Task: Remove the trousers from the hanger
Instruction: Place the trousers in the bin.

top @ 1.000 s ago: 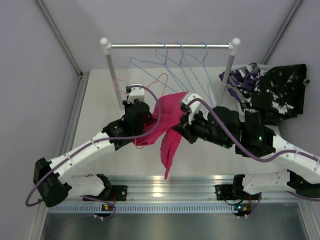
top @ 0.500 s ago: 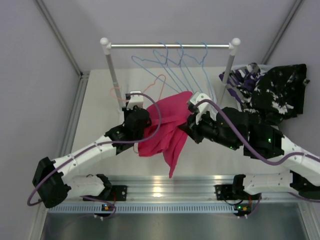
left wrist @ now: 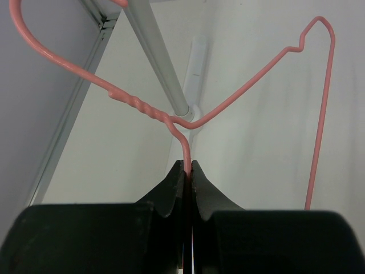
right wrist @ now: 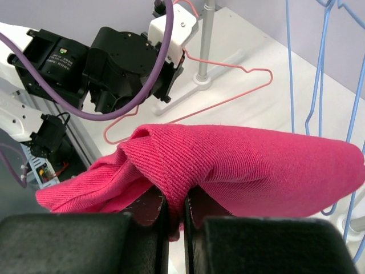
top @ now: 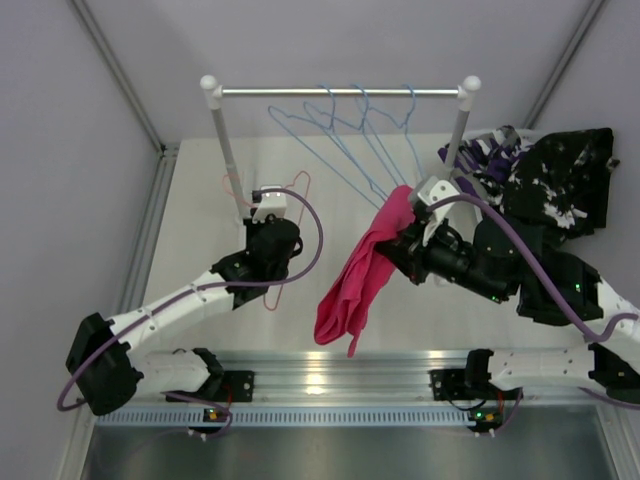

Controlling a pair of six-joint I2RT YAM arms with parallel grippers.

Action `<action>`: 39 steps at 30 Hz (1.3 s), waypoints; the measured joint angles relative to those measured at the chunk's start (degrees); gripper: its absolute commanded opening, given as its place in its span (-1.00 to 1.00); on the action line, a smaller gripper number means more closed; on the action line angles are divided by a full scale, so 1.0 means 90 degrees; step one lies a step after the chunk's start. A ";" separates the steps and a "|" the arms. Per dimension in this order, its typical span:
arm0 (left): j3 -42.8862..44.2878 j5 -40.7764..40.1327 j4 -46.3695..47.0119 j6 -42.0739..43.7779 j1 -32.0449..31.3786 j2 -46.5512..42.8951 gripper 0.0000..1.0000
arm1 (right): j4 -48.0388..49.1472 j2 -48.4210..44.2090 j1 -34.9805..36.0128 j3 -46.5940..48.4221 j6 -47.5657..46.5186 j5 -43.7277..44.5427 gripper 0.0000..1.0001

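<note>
My right gripper is shut on the hot pink trousers, which hang free from it over the table, clear of the hanger; the cloth fills the right wrist view. My left gripper is shut on the bare pink wire hanger, pinching its wire between the fingertips near the rack's left post. The black-and-white print trousers and the purple camouflage trousers lie heaped at the back right. The yellow-olive pair is out of view.
A small clothes rack stands at the back with several empty blue wire hangers on its rod. Its left post is just behind my left gripper, its right post beside my right one. Grey walls close in both sides.
My right gripper has pulled the pink trousers right and off the pink hanger. My left gripper kept hold of the hanger, which now hangs bare.
</note>
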 measured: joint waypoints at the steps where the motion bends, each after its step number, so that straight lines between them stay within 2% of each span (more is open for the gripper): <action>1: 0.0034 0.0012 -0.0005 0.0000 0.0000 0.0000 -1.00 | -0.0002 0.0002 0.0002 -0.0005 0.0002 -0.0005 -1.00; 17: 0.1134 0.0452 -0.0384 0.0185 0.0000 -0.0313 -1.00 | -0.0364 -0.0478 0.0007 -0.0554 0.0112 -0.0347 -1.00; 24: 0.1217 0.0486 -0.0381 0.0401 -0.0002 -0.0352 -1.00 | -0.0517 -0.1132 0.0015 -0.0529 0.0177 0.0080 -1.00; 31: 0.1217 0.0488 -0.0379 0.0525 -0.0002 -0.0350 -1.00 | -0.0889 -0.1307 0.0015 0.0367 -0.0066 0.0814 -1.00; 39: 0.1217 0.0488 -0.0372 0.0578 -0.0002 -0.0350 -1.00 | -0.0758 -0.1345 0.0015 0.1562 -0.0775 0.1700 -1.00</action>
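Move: My right hand already holds the pink trousers. Their goal, the bin, is roughly 30 cm ahead, 33 to the right and 35 below. On the way, the right rail post stands about 25 cm ahead and 15 right, and the blue hangers hang some 22 ahead, 4 left, a little below. The rail's left end is some 7 cm ahead, 4 left and 17 above my left hand; the bin lies about 11 ahead, 60 right and 14 below that hand. Keeping the pink trousers pinched, I let my right hand dip about 3 cm, then sweep it some 15 cm right while climbing well above its starting height, closing sideways on the bin; the wrist swings about 15 degrees clockwise and the fingertips tip up. Meanwhile my left hand lifts the empty pink hanger about 8 cm towards the rail's height, then holds it there. ##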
